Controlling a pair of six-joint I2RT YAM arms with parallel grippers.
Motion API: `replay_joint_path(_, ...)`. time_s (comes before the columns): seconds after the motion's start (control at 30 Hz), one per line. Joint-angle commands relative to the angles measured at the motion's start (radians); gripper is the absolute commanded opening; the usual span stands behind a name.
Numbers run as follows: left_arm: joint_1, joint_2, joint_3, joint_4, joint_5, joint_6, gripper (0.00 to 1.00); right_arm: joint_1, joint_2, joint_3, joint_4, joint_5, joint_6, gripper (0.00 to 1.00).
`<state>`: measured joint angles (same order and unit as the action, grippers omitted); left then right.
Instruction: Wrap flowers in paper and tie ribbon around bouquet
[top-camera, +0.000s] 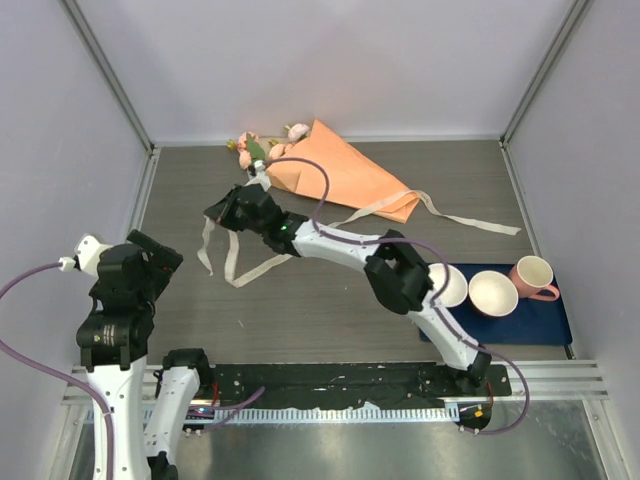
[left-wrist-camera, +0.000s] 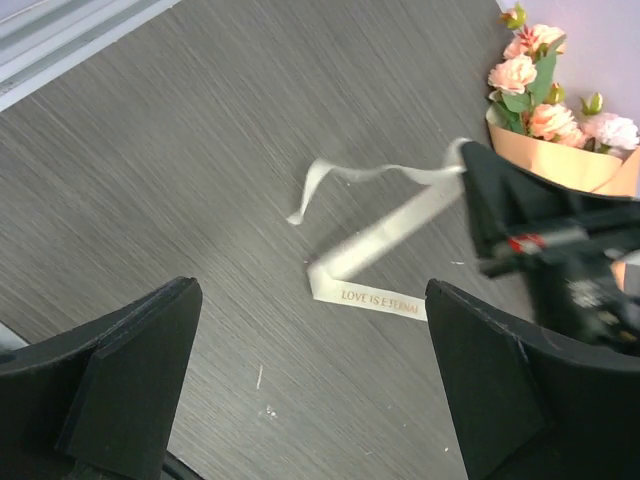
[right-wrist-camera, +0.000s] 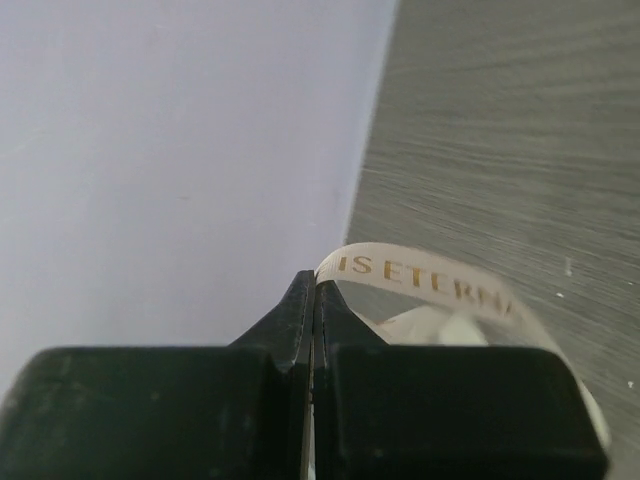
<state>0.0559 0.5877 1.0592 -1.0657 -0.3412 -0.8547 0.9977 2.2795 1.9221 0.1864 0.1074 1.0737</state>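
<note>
The bouquet lies at the back of the table: an orange paper (top-camera: 345, 172) cone with pink flowers (top-camera: 262, 148) at its wide left end. The cream ribbon (top-camera: 236, 266) trails from the cone's narrow end and loops over the table left of centre. My right gripper (top-camera: 222, 212) sits just front-left of the blooms, shut on the ribbon (right-wrist-camera: 430, 282), which curls out of its tips (right-wrist-camera: 314, 282). My left gripper (left-wrist-camera: 312, 300) hovers open over bare table, short of the printed ribbon (left-wrist-camera: 378, 238). The flowers (left-wrist-camera: 545, 100) and the right gripper (left-wrist-camera: 510, 215) show at the upper right of the left wrist view.
Two white bowls (top-camera: 493, 293) (top-camera: 449, 284) and a pink mug (top-camera: 533, 277) stand on a dark blue mat (top-camera: 505, 325) at the right front. One ribbon end (top-camera: 480, 224) stretches right toward the wall. Grey walls close in the table at the back and sides.
</note>
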Motion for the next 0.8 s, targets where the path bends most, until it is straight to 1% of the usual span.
replay_joint_path(0.0,0.004,0.018,0.004,-0.005,-0.067,0.020,1.00,0.015,0.207,0.294,-0.028,-0.049,0.106,0.01)
replay_joint_path(0.03,0.005,0.018,0.001,0.007,-0.062,0.034,1.00,0.018,0.272,0.381,-0.083,-0.075,0.101,0.04)
replay_joint_path(0.07,0.005,0.020,-0.002,0.027,-0.065,0.060,1.00,0.018,0.361,0.625,-0.120,-0.189,0.098,0.07)
replay_joint_path(0.1,0.005,0.023,-0.002,0.030,-0.076,0.086,1.00,0.013,0.436,0.753,-0.163,-0.225,0.098,0.10)
replay_joint_path(0.13,0.005,0.026,0.005,0.035,-0.082,0.103,1.00,0.004,0.525,0.847,-0.218,-0.263,0.097,0.15)
replay_joint_path(0.17,0.005,0.026,0.010,0.048,-0.088,0.123,1.00,-0.007,0.526,0.863,-0.200,-0.312,0.097,0.43)
replay_joint_path(0.2,0.005,0.026,0.013,0.061,-0.093,0.140,1.00,-0.022,0.503,0.801,-0.193,-0.421,0.097,0.54)
replay_joint_path(0.23,0.005,0.026,0.007,0.081,-0.073,0.181,1.00,-0.059,0.397,0.611,-0.129,-0.454,0.065,0.61)
replay_joint_path(0.27,0.005,0.032,-0.001,0.136,-0.044,0.209,1.00,-0.076,0.340,0.513,-0.127,-0.471,0.031,0.68)
replay_joint_path(0.3,0.005,0.061,-0.011,0.156,-0.015,0.227,1.00,-0.094,0.266,0.420,-0.136,-0.469,-0.010,0.72)
replay_joint_path(0.33,0.005,0.082,-0.028,0.165,0.031,0.227,1.00,-0.114,0.205,0.284,-0.221,-0.451,-0.076,0.77)
replay_joint_path(0.37,0.004,0.109,-0.039,0.180,0.054,0.218,1.00,-0.148,0.081,0.228,-0.278,-0.421,-0.203,0.82)
replay_joint_path(0.4,0.005,0.180,-0.050,0.197,0.098,0.211,1.00,-0.171,0.027,0.177,-0.330,-0.391,-0.259,0.82)
replay_joint_path(0.43,0.005,0.217,-0.079,0.214,0.198,0.204,1.00,-0.192,-0.024,0.126,-0.411,-0.346,-0.296,0.82)
replay_joint_path(0.47,0.005,0.269,-0.093,0.249,0.259,0.174,1.00,-0.247,-0.125,0.039,-0.451,-0.322,-0.341,0.82)
replay_joint_path(0.5,0.005,0.317,-0.102,0.262,0.310,0.154,1.00,-0.275,-0.171,-0.001,-0.497,-0.287,-0.363,0.82)
replay_joint_path(0.53,0.005,0.422,-0.116,0.269,0.431,0.142,1.00,-0.301,-0.220,-0.067,-0.596,-0.178,-0.380,0.82)
replay_joint_path(0.57,0.005,0.469,-0.123,0.303,0.477,0.114,1.00,-0.335,-0.263,-0.098,-0.643,-0.128,-0.400,0.82)
replay_joint_path(0.6,0.004,0.509,-0.134,0.323,0.516,0.102,1.00,-0.400,-0.344,-0.132,-0.678,-0.062,-0.405,0.82)
replay_joint_path(0.63,0.001,0.581,-0.146,0.338,0.543,0.086,0.99,-0.451,-0.377,-0.197,-0.735,-0.028,-0.393,0.82)
replay_joint_path(0.67,-0.020,0.598,-0.154,0.366,0.516,0.051,0.98,-0.500,-0.406,-0.234,-0.751,-0.020,-0.379,0.82)
replay_joint_path(0.7,-0.033,0.612,-0.165,0.381,0.490,0.031,0.99,-0.616,-0.464,-0.270,-0.760,-0.032,-0.345,0.82)
replay_joint_path(0.73,-0.044,0.620,-0.191,0.395,0.460,0.011,0.99,-0.669,-0.486,-0.349,-0.751,-0.046,-0.330,0.84)
replay_joint_path(0.77,-0.047,0.623,-0.208,0.423,0.408,-0.010,1.00,-0.721,-0.506,-0.385,-0.745,-0.079,-0.316,0.84)
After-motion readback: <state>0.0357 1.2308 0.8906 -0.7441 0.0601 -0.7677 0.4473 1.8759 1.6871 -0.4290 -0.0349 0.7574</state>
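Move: The right hand still pinches the ribbon near its left end, bound for bare table roughly 6 cm to its left and 20 below. From that hand the ribbon's bend lies some 10 cm back and 2 right, down on the table; the flower heads about 22 ahead and 11 right, the paper wrap 17 ahead and 25 right. From the open left hand that bend is around 5 cm ahead, 11 right and 23 below. The right hand lets go of the ribbon: it carries the end about 8 cm left and down, opens wide while sinking further, then swings some 40 cm back to the right, forward and up over the paper wrap. The left hand, nearly still at first, then dives about 16 cm down, forward and right towards the ribbon's left end, tipping down, fingers staying wide open. ##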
